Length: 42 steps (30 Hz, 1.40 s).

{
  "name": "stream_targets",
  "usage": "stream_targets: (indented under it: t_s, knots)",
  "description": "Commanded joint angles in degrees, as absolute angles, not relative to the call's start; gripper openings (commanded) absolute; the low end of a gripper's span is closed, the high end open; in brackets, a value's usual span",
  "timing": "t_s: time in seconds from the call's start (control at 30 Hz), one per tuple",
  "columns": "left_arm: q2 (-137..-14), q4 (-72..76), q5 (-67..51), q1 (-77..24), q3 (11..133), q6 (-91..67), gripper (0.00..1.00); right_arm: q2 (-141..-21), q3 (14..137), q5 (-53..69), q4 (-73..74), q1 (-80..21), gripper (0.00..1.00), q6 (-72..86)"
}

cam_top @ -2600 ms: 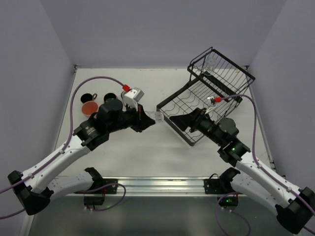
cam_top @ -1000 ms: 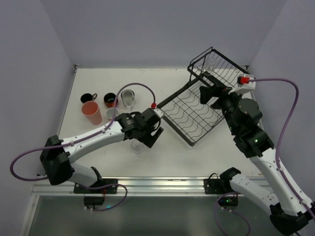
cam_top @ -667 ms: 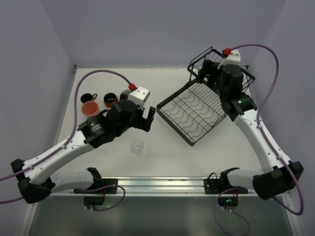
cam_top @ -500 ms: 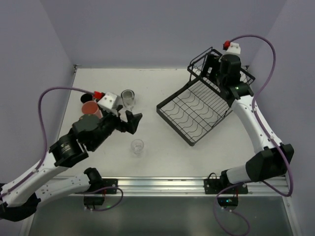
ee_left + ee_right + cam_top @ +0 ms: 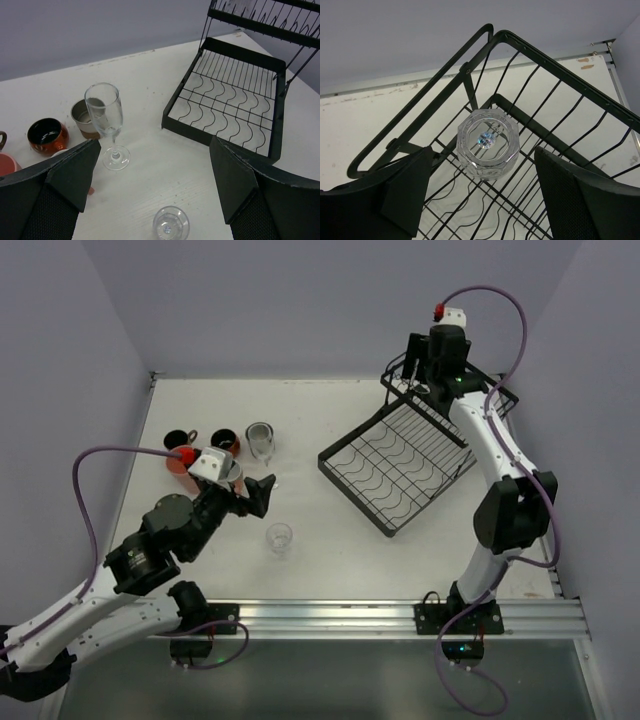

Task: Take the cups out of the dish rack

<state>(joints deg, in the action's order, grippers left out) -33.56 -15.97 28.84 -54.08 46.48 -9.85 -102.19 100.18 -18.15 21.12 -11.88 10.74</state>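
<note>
The black wire dish rack [image 5: 395, 468] lies at the right of the table, its raised basket [image 5: 540, 75] at the back. A faceted clear glass [image 5: 488, 144] sits upside down in that basket. My right gripper [image 5: 487, 192] hovers open just over it, one finger on each side and neither touching. A small clear glass [image 5: 279, 538] stands on the table ahead of my open, empty left gripper [image 5: 258, 488]. In the left wrist view this small glass [image 5: 171, 224] is low between the fingers [image 5: 75, 170].
Cups stand grouped at the left: a tall stemmed glass [image 5: 103, 117], a cream cup [image 5: 84, 116], an orange-red mug [image 5: 47, 135], a dark mug [image 5: 177, 439] and a pink tumbler [image 5: 180, 461] partly behind the left arm. Purple walls close three sides.
The left arm has drawn back to the near left, leaving the small glass standing on the table. The right arm has swung from the flat tray up to the raised basket.
</note>
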Motion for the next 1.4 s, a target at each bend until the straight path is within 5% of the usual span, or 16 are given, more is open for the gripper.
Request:
stream_targets:
  t_s: [0.0, 0.27, 0.33, 0.5, 0.63, 0.93, 1.37]
  knots:
    - [-34.9, -12.4, 29.6, -54.3, 46.3, -8.1, 1.00, -102.9, 104.4, -20.9, 21.7, -11.3, 0.84, 9.0]
    - [-35.9, -12.3, 29.1, -54.3, 46.3, -8.4, 1.00, -108.1, 108.3, -19.9, 21.4, -10.5, 0.75, 8.8]
    - [-36.0, -12.5, 28.7, -54.3, 47.0, -9.1, 1.00, -108.2, 108.1, -19.1, 21.0, -10.3, 0.58, 9.4]
    - [-37.3, -12.8, 24.0, -54.3, 49.7, -11.2, 1.00, -107.1, 108.1, -18.5, 20.7, -10.1, 0.46, 10.0]
    - [-38.6, -12.7, 21.5, -54.3, 50.5, -13.1, 1.00, -104.8, 107.8, -19.8, 18.9, -10.1, 0.24, 9.1]
    - [-43.8, -4.8, 9.0, -54.3, 54.3, -20.0, 1.00, -84.3, 102.1, -7.8, 12.8, -10.2, 0.25, 14.0]
    - [-50.0, 18.7, -8.6, -54.3, 48.3, -38.9, 0.99, -49.6, 46.4, 30.5, -26.3, -17.0, 0.24, 50.5]
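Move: The last glass on the rack's upper shelf is about 5 cm ahead of my right hand, 1 cm right and 3 cm lower. That shelf's middle is level ahead, some 6 cm right and 6 cm below; the lower tray's middle is 14 cm back, 8 cm left, 26 cm down. From my left hand the glass is roughly 36 cm ahead and 44 cm right, 6 cm lower; the small glass lies about 6 cm right, neither ahead nor back, 26 cm below. My right hand eases about 2 cm forward, closes its fingers around the base end of the glass, then lifts some 19 cm and draws it back about 27 cm and to the left, sinking 4 cm at the end as its fingers tip up and swing left. Meanwhile my open left hand swings about 14 cm right and 7 cm up towards it, rolling and turning some 30 degrees clockwise. ##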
